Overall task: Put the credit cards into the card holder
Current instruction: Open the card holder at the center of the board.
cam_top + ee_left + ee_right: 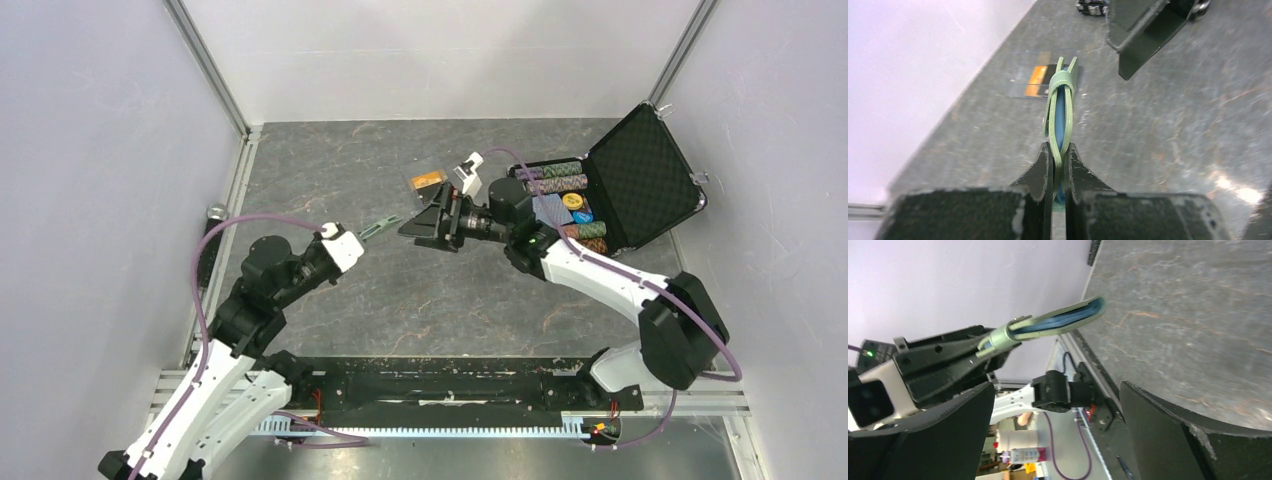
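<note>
My left gripper (358, 238) is shut on the card holder (381, 228), a pale green wallet with a blue lining, held edge-on above the table. In the left wrist view its fingers (1043, 170) pinch the near edge of the card holder (1060, 107), which is slightly parted. My right gripper (415, 228) is open just right of the holder, nothing between its wide-set fingers (923, 435). From the right wrist the card holder (1060, 321) sticks out of the left gripper (983, 344). The credit cards (428, 180) lie on the table behind, orange and dark (1034, 81).
A large black case (645, 170) stands open at the back right, with rows of striped poker chips (562, 178) in it. Metal frame posts and pale walls enclose the grey marbled table (420, 300). The arm bases sit along the black rail (430, 385) at the near edge.
</note>
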Action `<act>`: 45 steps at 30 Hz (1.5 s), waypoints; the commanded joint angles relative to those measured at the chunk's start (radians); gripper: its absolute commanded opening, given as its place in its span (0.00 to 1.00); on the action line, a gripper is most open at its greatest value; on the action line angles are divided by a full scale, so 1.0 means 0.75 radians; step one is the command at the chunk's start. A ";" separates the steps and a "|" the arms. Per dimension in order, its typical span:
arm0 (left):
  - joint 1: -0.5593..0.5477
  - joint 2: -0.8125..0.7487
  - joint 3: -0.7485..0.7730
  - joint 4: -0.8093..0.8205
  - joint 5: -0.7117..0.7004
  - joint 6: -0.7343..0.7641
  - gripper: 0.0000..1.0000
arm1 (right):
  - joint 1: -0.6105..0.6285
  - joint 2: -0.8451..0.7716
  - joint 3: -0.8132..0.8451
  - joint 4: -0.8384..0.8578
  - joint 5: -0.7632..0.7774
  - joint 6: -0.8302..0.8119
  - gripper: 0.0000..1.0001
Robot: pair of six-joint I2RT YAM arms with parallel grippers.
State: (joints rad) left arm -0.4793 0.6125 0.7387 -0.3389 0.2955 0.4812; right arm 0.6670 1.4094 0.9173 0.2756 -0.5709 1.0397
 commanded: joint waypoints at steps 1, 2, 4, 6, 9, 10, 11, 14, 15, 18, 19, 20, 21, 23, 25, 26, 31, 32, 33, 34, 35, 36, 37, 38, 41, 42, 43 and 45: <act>-0.066 -0.056 -0.033 -0.004 -0.155 0.419 0.02 | 0.071 0.105 0.132 0.229 -0.003 0.196 0.98; -0.076 -0.061 -0.046 -0.005 -0.159 0.474 0.02 | 0.084 0.135 0.148 0.277 -0.007 0.225 0.98; -0.090 -0.073 -0.061 -0.023 -0.137 0.560 0.02 | 0.106 0.182 0.180 0.352 -0.016 0.289 0.98; -0.100 -0.080 -0.065 -0.027 -0.116 0.601 0.02 | 0.125 0.233 0.218 0.374 -0.025 0.312 0.98; -0.115 -0.093 -0.074 -0.029 -0.088 0.641 0.02 | 0.144 0.303 0.268 0.375 -0.026 0.342 0.98; -0.120 -0.098 -0.076 -0.029 -0.084 0.656 0.02 | 0.149 0.320 0.280 0.375 -0.028 0.352 0.98; -0.125 -0.103 -0.081 -0.029 -0.080 0.668 0.02 | 0.153 0.344 0.295 0.371 -0.029 0.363 0.98; -0.137 -0.124 -0.095 -0.029 -0.077 0.713 0.02 | 0.162 0.404 0.361 0.286 -0.038 0.356 0.96; -0.141 -0.131 -0.100 -0.029 -0.075 0.725 0.02 | 0.165 0.417 0.379 0.268 -0.043 0.352 0.91; -0.150 -0.150 -0.110 -0.029 -0.060 0.744 0.06 | 0.167 0.457 0.406 0.271 -0.059 0.364 0.68; -0.152 -0.156 -0.114 -0.029 -0.053 0.749 0.08 | 0.167 0.468 0.413 0.276 -0.066 0.367 0.54; -0.155 -0.161 -0.117 -0.028 -0.047 0.754 0.10 | 0.166 0.474 0.415 0.275 -0.071 0.371 0.43; -0.156 -0.167 -0.127 -0.029 -0.041 0.756 0.15 | 0.166 0.480 0.417 0.278 -0.075 0.374 0.29; -0.161 -0.178 -0.141 -0.032 -0.021 0.765 0.33 | 0.166 0.485 0.414 0.279 -0.080 0.366 0.11; -0.163 -0.187 -0.160 -0.033 0.006 0.775 0.52 | 0.163 0.485 0.412 0.279 -0.087 0.350 0.00; -0.165 -0.191 -0.169 -0.032 0.025 0.777 0.60 | 0.158 0.483 0.411 0.261 -0.090 0.327 0.00; -0.169 -0.155 -0.186 -0.033 0.093 0.650 1.00 | 0.089 0.414 0.332 0.182 -0.076 0.207 0.00; -0.169 -0.140 -0.188 -0.033 0.106 0.620 1.00 | 0.069 0.390 0.301 0.167 -0.068 0.183 0.00; -0.169 -0.126 -0.191 -0.032 0.123 0.583 1.00 | 0.043 0.359 0.266 0.150 -0.057 0.155 0.00; -0.171 -0.108 -0.196 -0.033 0.139 0.551 1.00 | 0.021 0.332 0.239 0.123 -0.046 0.127 0.00; -0.171 -0.087 -0.200 -0.033 0.161 0.507 1.00 | -0.006 0.301 0.211 0.076 -0.033 0.082 0.00; -0.171 -0.062 -0.201 -0.033 0.183 0.455 1.00 | -0.034 0.269 0.190 0.022 -0.018 0.033 0.00; -0.171 -0.037 -0.204 -0.032 0.206 0.406 1.00 | -0.055 0.244 0.175 -0.026 -0.006 -0.012 0.00; -0.172 -0.010 -0.203 -0.033 0.236 0.348 1.00 | -0.080 0.215 0.161 -0.075 0.007 -0.068 0.00; -0.175 0.105 -0.201 -0.033 0.329 0.170 1.00 | -0.143 0.143 0.130 -0.247 0.026 -0.224 0.00; -0.177 0.140 -0.200 -0.028 0.353 0.117 1.00 | -0.160 0.120 0.124 -0.298 0.040 -0.273 0.00; -0.179 0.171 -0.198 -0.011 0.367 0.039 1.00 | -0.177 0.093 0.116 -0.339 0.053 -0.338 0.00; -0.181 0.234 -0.201 0.063 0.353 -0.184 1.00 | -0.206 0.051 0.112 -0.479 0.109 -0.451 0.00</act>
State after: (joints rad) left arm -0.6075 0.7204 0.5934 -0.3855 0.4850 0.6777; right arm 0.5369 1.5345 1.0073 0.1020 -0.5526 0.9195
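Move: The card holder is still pinched in my left hand, its middle about 3 cm right of that hand point, 2 cm ahead and roughly 1 cm lower. From my open right hand it lies about 9 cm to the left, level fore and aft and about 1 cm higher. The clear card box stands some 20 cm ahead of the right hand, 1 cm to the right and 22 cm below. I reach left about 9 cm with my open right hand and pinch the free part of the card holder, while my left hand keeps its grip and rolls some 30 degrees nearly on the spot. Then my left fingers open wide and withdraw down, right and a little back; my right hand draws the holder off about 12 cm to the right, forward and down. ##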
